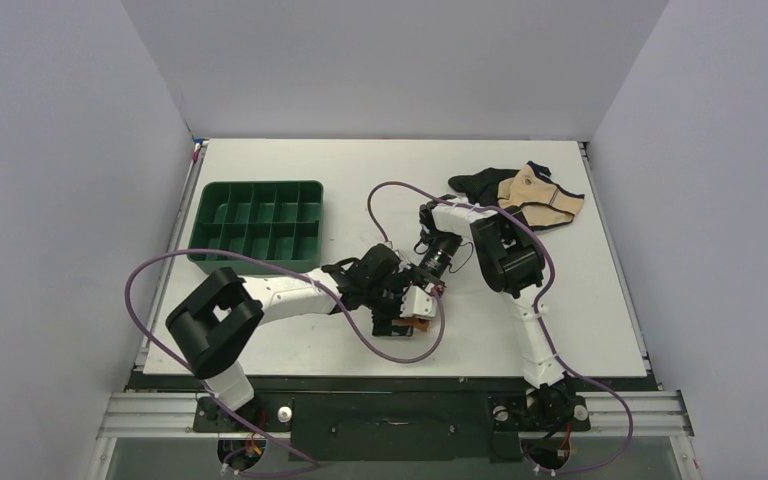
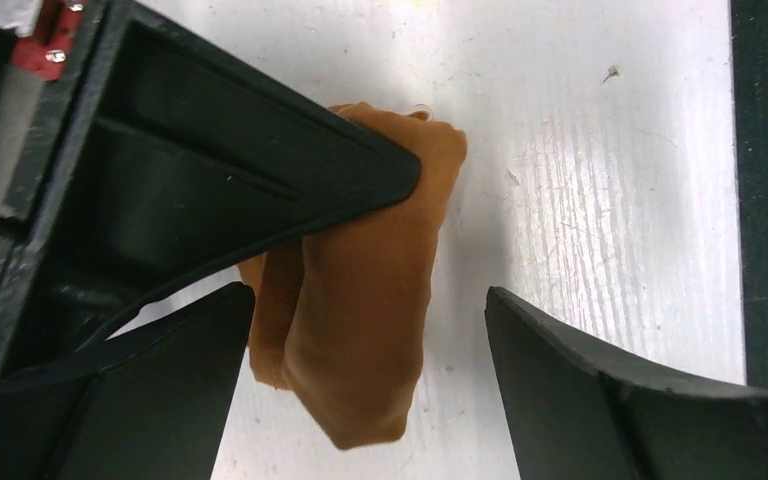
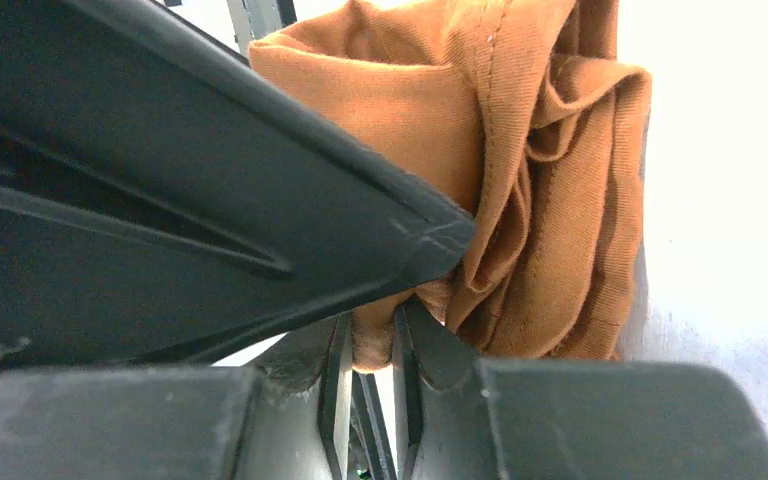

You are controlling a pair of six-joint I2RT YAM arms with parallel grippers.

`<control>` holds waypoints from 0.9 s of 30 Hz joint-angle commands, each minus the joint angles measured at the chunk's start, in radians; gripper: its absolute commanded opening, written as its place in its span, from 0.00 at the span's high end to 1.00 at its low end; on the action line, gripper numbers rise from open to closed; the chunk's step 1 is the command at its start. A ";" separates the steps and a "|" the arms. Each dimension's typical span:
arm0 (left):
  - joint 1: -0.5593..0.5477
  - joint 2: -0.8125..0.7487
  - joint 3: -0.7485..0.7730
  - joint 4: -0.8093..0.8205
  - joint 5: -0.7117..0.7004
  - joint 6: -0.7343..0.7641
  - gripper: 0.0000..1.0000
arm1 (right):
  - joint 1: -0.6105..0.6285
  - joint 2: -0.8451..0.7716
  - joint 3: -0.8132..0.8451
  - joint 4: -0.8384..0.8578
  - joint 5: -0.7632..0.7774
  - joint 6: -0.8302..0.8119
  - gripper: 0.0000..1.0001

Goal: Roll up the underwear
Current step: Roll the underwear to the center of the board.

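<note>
The underwear [image 2: 360, 300] is a rust-brown bundle, folded over on itself, lying on the white table. My left gripper [image 2: 368, 295] hangs open over it, one finger on each side. Its right finger [image 2: 610, 400] is clear of the cloth and its left one is close to the cloth's edge. My right gripper [image 3: 372, 335] is shut on a fold of the underwear [image 3: 540, 200], and one of its fingers [image 2: 360, 175] lies across the bundle's top. In the top view both grippers, the left [image 1: 407, 318] and the right [image 1: 428, 300], meet over the underwear [image 1: 423, 323] near the table's front middle.
A green compartment tray [image 1: 256, 222] stands at the back left. A black garment [image 1: 475, 183] and a beige one with dark trim [image 1: 540, 197] lie at the back right. Purple cables loop round both arms. The table's dark front edge [image 2: 765, 200] runs close by.
</note>
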State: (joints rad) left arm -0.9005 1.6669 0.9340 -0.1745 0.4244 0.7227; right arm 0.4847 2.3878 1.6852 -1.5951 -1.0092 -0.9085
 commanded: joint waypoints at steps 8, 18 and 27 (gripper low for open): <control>-0.029 0.077 0.074 0.053 -0.043 -0.009 0.47 | 0.002 0.035 0.013 0.038 0.036 -0.046 1.00; -0.033 0.120 0.112 -0.048 -0.054 -0.034 0.97 | -0.007 0.015 -0.006 0.076 0.044 -0.005 0.99; 0.033 0.208 0.181 -0.186 0.083 -0.097 1.00 | -0.059 -0.145 -0.089 0.205 0.082 0.111 0.64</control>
State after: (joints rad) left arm -0.9070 1.8122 1.0794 -0.2825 0.4339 0.6674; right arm 0.4549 2.3585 1.6436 -1.5558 -1.0054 -0.8349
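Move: The rolled underwear lies under the left hand's open fingers: its middle is level fore-and-aft, about 2 cm to the right and 2 cm below. The right hand already pinches the roll's other end, with the roll's middle some 3 cm to its left, 1 cm back and 2 cm below. The green tray is about 19 cm ahead and 29 cm left of the left gripper; the spare clothes lie roughly 21 cm ahead and 21 cm right of the right gripper. Sink the left gripper about 2 cm onto the rolled underwear, easing some 1 cm to the right, and close its wide-open fingers across the roll until they pinch it beside the right fingers. Keep the right hand still on its end meanwhile; once the left has its grip, start opening the right fingers slightly and edge them under 1 cm to the right. ##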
